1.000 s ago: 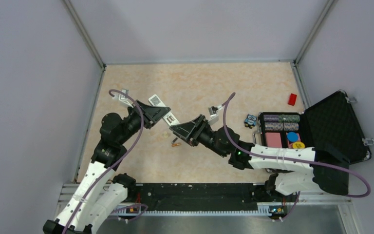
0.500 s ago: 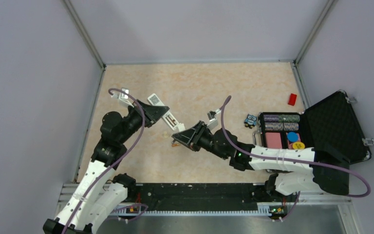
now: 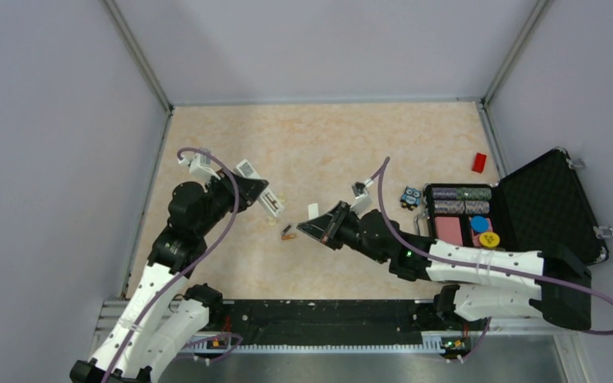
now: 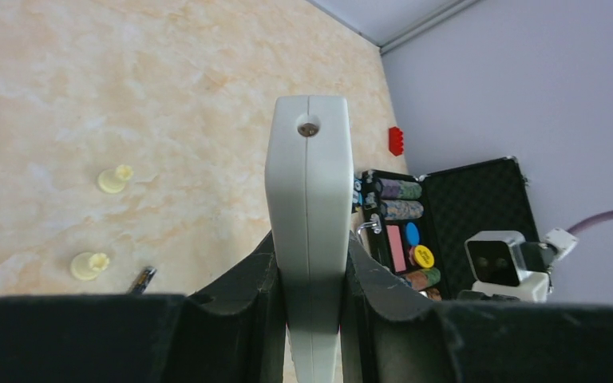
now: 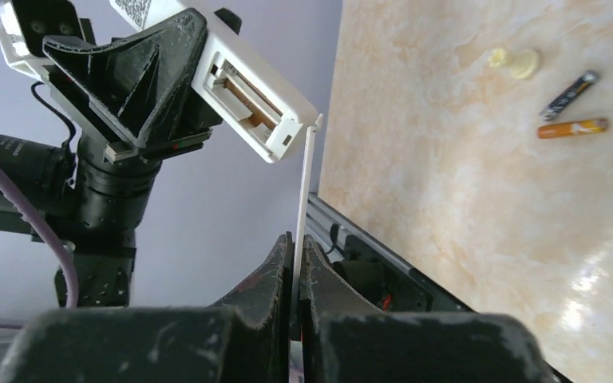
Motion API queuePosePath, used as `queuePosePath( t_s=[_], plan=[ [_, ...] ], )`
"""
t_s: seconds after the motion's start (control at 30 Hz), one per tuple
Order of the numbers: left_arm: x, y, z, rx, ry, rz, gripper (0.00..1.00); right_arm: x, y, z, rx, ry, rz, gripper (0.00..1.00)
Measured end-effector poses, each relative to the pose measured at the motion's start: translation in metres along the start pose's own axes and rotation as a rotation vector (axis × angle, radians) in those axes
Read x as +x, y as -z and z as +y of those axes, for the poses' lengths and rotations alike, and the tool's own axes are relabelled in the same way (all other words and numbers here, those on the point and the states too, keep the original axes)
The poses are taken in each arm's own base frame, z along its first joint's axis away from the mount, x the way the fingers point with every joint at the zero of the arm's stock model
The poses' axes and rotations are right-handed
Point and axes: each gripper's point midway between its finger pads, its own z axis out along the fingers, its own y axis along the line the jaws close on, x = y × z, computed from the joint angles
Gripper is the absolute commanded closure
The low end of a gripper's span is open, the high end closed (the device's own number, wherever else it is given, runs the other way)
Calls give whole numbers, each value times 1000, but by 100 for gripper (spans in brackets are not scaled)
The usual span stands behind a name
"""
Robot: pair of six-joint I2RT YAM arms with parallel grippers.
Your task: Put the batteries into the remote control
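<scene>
My left gripper [image 3: 254,190] [image 4: 307,249] is shut on the remote control [image 3: 265,196] [image 4: 307,183], a slim white bar held up off the table. Its open back recess [image 5: 243,94] shows in the right wrist view. My right gripper [image 3: 320,224] [image 5: 296,239] hovers just right of the remote, shut on a thin white plastic cover [image 3: 313,211] [image 5: 304,183] that is clear of the remote. Two batteries [image 3: 287,233] lie on the table between the arms: one black [image 5: 568,95] and one orange [image 5: 572,128]. One of them [image 4: 142,278] also shows in the left wrist view.
An open black case [image 3: 549,209] with chip rolls sits at the right. Near it are a small blue toy [image 3: 410,197] and a red block [image 3: 479,162]. Small cream lumps [image 4: 114,179] [image 4: 88,265] lie near the batteries. Walls enclose the table.
My right gripper has closed on the thin white cover and drawn back to the right, away from the remote. The left arm has turned the remote slightly.
</scene>
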Motion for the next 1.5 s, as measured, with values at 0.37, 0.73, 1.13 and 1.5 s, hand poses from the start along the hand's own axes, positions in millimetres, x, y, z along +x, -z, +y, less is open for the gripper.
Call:
queuePosePath(
  t_s=[0.37,0.73,1.13,1.5],
  plan=[
    [8,8,11,-44,-41,27,100,-87,27,-107,416,138,-176,100],
    [17,23,-31,170,-89,93,100,-73,50,-227,854,200,-9,94],
    [20,26,-17,108,-96,97,100,-71,45,-234,932,252,60,41],
    [11,32,25,-144,-103,52,100,-52,11,-165,772,363,104,45]
  ],
)
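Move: The bare patch of table where I will leave the battery cover lies about 14 cm right of my right hand, 6 cm ahead and 21 cm down. The two batteries lie roughly 9 cm ahead and 9 cm left, also 21 cm down. The remote, in my left grip, is some 12 cm left and 9 cm ahead, about 3 cm higher. From my left hand that patch is around 26 cm right, 4 cm back and 25 cm below. My right hand, still pinching the cover, sweeps down about 20 cm and 15 cm to the right, a little forward, tipping its fingers some 50 degrees downward. Over the bare table it opens and lets go of the cover, then rises and heads left towards the batteries with fingers open. My left hand keeps hold of the remote, drawing back, then moving left and down a few centimetres. ##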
